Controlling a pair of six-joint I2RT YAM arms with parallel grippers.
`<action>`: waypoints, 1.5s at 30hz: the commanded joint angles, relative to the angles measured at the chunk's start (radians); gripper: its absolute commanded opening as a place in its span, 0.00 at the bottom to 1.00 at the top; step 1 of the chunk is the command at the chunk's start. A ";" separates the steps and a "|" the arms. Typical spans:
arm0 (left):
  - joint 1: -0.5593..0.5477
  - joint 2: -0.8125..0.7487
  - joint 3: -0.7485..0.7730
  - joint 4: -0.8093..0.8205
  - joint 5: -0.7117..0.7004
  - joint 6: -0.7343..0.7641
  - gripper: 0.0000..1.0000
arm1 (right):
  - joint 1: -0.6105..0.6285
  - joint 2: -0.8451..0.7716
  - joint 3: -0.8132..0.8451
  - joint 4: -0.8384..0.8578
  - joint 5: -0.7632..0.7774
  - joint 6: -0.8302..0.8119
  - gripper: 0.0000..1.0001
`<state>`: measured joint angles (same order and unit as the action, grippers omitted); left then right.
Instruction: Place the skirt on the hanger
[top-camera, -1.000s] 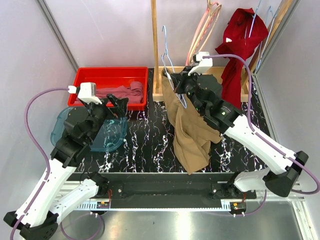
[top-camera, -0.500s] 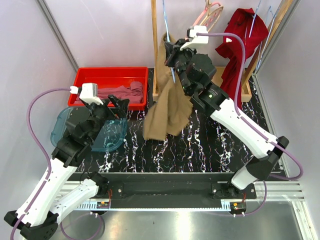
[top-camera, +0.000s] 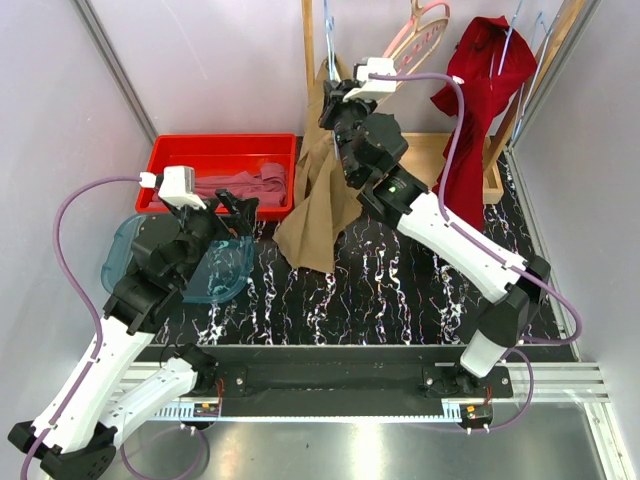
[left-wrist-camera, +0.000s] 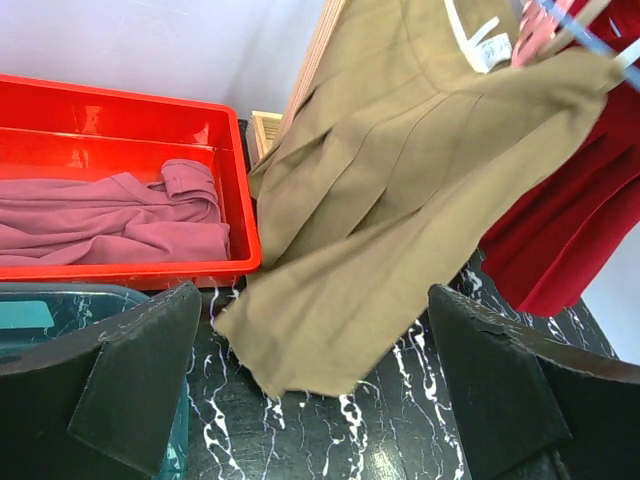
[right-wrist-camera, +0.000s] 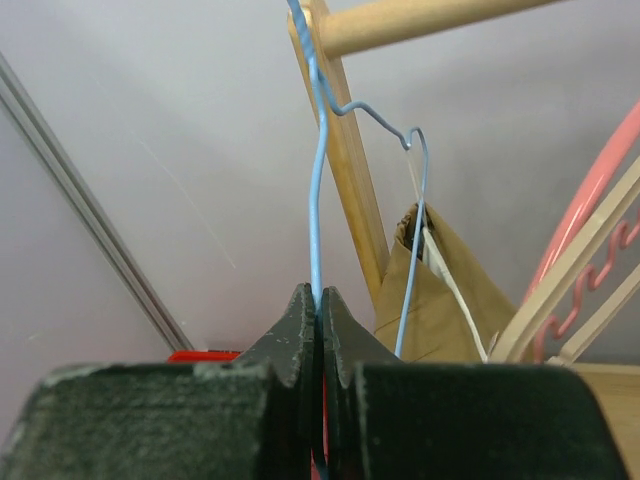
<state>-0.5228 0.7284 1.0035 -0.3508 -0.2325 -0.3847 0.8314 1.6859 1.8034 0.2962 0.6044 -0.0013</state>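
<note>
The tan skirt hangs by its waist from the light-blue wire hanger. Its hem dangles just above the black marble table. My right gripper is raised high at the back, shut on the hanger's wire; in the right wrist view the gripper pinches the wire below the hook, which reaches up to the wooden rod. The skirt shows just right of the fingers. My left gripper stays open and empty at the left. In its view the gripper faces the skirt, well apart from it.
A red bin at the back left holds a mauve-pink cloth. A clear blue container sits under my left arm. On the wooden rack hang pink and wooden hangers and a dark red garment.
My right arm has lifted the hanger and skirt up and back toward the rack rod. The skirt came off the table and swung left. The left arm has not moved.
</note>
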 joint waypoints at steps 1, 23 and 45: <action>0.000 -0.011 -0.011 0.038 0.007 -0.002 0.99 | 0.009 -0.020 -0.039 0.175 -0.006 0.049 0.00; 0.000 -0.037 -0.036 0.021 -0.007 0.009 0.99 | 0.006 0.136 -0.027 0.290 0.054 -0.005 0.00; 0.000 -0.038 -0.043 0.016 0.004 0.003 0.99 | -0.136 0.184 0.219 0.160 0.048 -0.008 0.00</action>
<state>-0.5228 0.7006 0.9630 -0.3691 -0.2325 -0.3851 0.7536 1.8793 1.8771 0.4507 0.6899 -0.0444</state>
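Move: The shut right gripper already holds the blue hanger by its wire, with the brown skirt on it. The rack's rail lies about 12 cm ahead of this hand, neither left nor right, and some 17 cm above; the top of the rack's left post is about 12 cm ahead, 5 cm left and 15 cm up. The pink hanger is roughly 8 cm ahead, 11 cm right and 5 cm up. From the left hand, the rail stands about 27 cm ahead, 18 cm right and 33 cm up. Lower the right gripper about 9 cm while easing it forward and left, 4 to 5 cm each, towards the left post, keeping its grip on the blue hanger. Then raise it some 5 cm, swinging it about as far back to the right towards the pink hanger, a little farther forward, and turn the wrist roughly 10 degrees clockwise. ##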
